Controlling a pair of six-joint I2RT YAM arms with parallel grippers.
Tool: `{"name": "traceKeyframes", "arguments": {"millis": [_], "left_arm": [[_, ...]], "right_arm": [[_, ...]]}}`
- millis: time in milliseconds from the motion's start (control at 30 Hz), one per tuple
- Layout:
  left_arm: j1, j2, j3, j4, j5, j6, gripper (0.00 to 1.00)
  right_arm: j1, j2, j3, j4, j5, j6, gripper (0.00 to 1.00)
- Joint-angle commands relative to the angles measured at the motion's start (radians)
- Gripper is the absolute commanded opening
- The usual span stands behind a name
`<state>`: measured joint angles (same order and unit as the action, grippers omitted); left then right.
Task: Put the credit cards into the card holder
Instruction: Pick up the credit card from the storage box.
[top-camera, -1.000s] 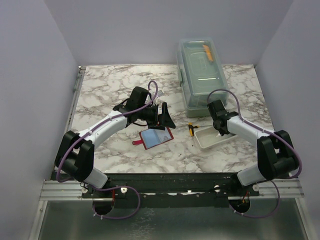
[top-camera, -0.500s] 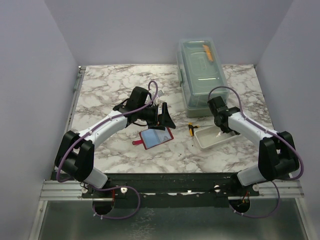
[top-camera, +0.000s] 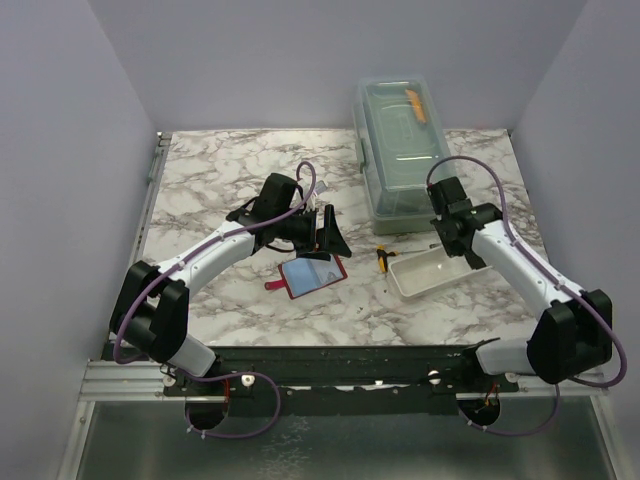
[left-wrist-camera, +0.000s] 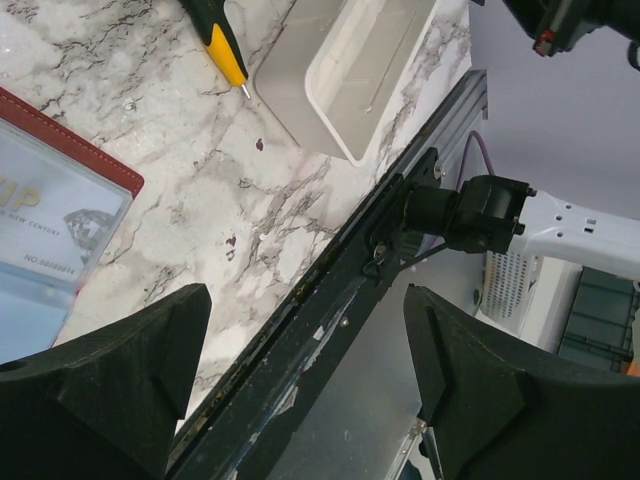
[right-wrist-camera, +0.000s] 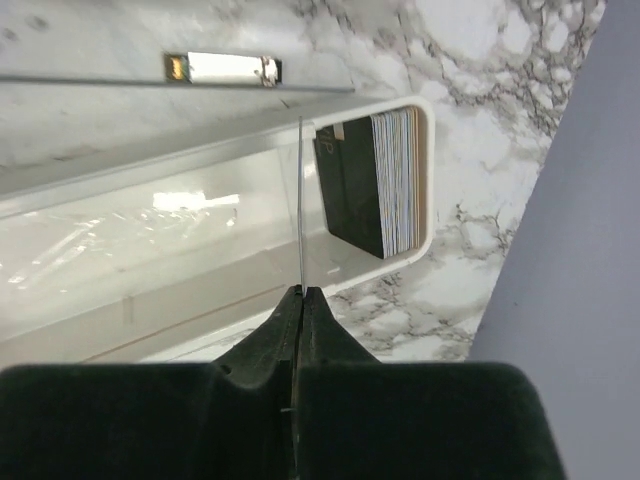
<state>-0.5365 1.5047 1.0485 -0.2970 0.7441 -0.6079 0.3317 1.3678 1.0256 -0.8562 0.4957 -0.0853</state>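
The red card holder lies flat at mid-table, a card showing behind its clear window; its red edge also shows in the left wrist view. My left gripper hovers just behind it, fingers wide open and empty. A stack of credit cards stands on edge at one end of the white tray. My right gripper is shut on one thin card, seen edge-on above the tray. In the top view, the right gripper hangs over the tray's far side.
A clear plastic box with a lid stands at the back right, close behind the right gripper. A yellow and black screwdriver lies between the card holder and the tray. The table's front rail runs well in front of the left fingers.
The right gripper closed fully on a card and rose back and to the right from inside the tray. The left arm and card holder stayed still.
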Motion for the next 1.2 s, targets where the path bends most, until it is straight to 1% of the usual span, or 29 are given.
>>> {"name": "traceKeyframes", "arguments": {"millis": [0,67,100,133,167,233,267,333,433,533,600,700,767,833,933,1000,1167], "left_arm": [[0.002,-0.010,-0.002,0.012,-0.018,-0.033,0.85],[0.003,-0.018,-0.005,0.013,-0.028,-0.066,0.85],[0.003,-0.024,-0.008,0.016,-0.031,-0.085,0.84],[0.002,-0.032,-0.012,0.022,-0.037,-0.107,0.83],[0.003,-0.042,-0.018,0.032,-0.049,-0.133,0.83],[0.003,-0.074,-0.040,0.076,-0.080,-0.192,0.82],[0.003,-0.096,-0.077,0.124,-0.098,-0.230,0.82],[0.002,-0.152,-0.152,0.259,-0.125,-0.309,0.82],[0.003,-0.224,-0.277,0.482,-0.164,-0.446,0.82],[0.002,-0.293,-0.384,0.668,-0.195,-0.547,0.82],[-0.004,-0.341,-0.423,0.750,-0.210,-0.572,0.83],[-0.011,-0.386,-0.431,0.801,-0.200,-0.571,0.83],[-0.011,-0.394,-0.421,0.813,-0.169,-0.572,0.83],[-0.011,-0.402,-0.418,0.817,-0.162,-0.574,0.82],[-0.011,-0.414,-0.421,0.820,-0.171,-0.578,0.77],[-0.011,-0.412,-0.418,0.820,-0.170,-0.578,0.72],[-0.002,-0.394,-0.398,0.820,-0.142,-0.559,0.57]], "right_arm": [[-0.004,-0.067,0.085,-0.057,-0.144,0.064,0.00],[-0.005,-0.082,0.131,-0.084,-0.190,0.098,0.00],[-0.004,-0.097,0.150,-0.086,-0.245,0.115,0.00],[-0.004,-0.111,0.164,-0.078,-0.320,0.127,0.00],[0.002,-0.131,0.173,-0.065,-0.458,0.136,0.00],[0.047,-0.168,0.170,-0.021,-0.671,0.176,0.00],[0.065,-0.184,0.159,0.014,-0.772,0.199,0.00],[0.074,-0.197,0.134,0.092,-0.917,0.271,0.00],[0.078,-0.187,0.087,0.288,-1.046,0.446,0.00],[0.081,-0.211,0.024,0.559,-1.146,0.640,0.00],[0.081,-0.204,0.010,0.673,-1.208,0.713,0.00],[0.081,-0.134,0.021,0.761,-1.358,0.762,0.00],[0.081,-0.103,0.015,0.815,-1.424,0.789,0.00],[0.080,-0.091,-0.015,0.906,-1.491,0.823,0.00],[0.082,-0.076,-0.029,0.937,-1.535,0.827,0.00],[0.084,-0.075,-0.036,0.938,-1.552,0.820,0.00],[0.090,-0.072,-0.044,0.887,-1.580,0.772,0.00]]}}
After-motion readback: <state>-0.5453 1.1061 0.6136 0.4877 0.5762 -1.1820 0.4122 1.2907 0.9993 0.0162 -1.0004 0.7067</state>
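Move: The right hand already holds the credit card. The left hand's open gripper, where the card is taken, lies about 32 cm to its left, 3 cm back and 5 cm higher. The storage box is some 9 cm below the right hand, 5 cm left and 2 cm back; the screwdriver 18 cm left, 1 cm ahead. From the left hand, the card is about 33 cm right, 5 cm ahead and 8 cm lower; the card holder 6 cm left, 1 cm ahead, 15 cm below. Keeping its pinch on one end of the card, the right hand sweeps about 28 cm left and 16 cm up, away from the storage box, drawing back slightly as it rolls some 95 degrees until its fingers point left at the left gripper. The left hand rises about 10 cm, tips its fingers up to nearly level and starts closing around the card's free end; no touch is clear yet. ##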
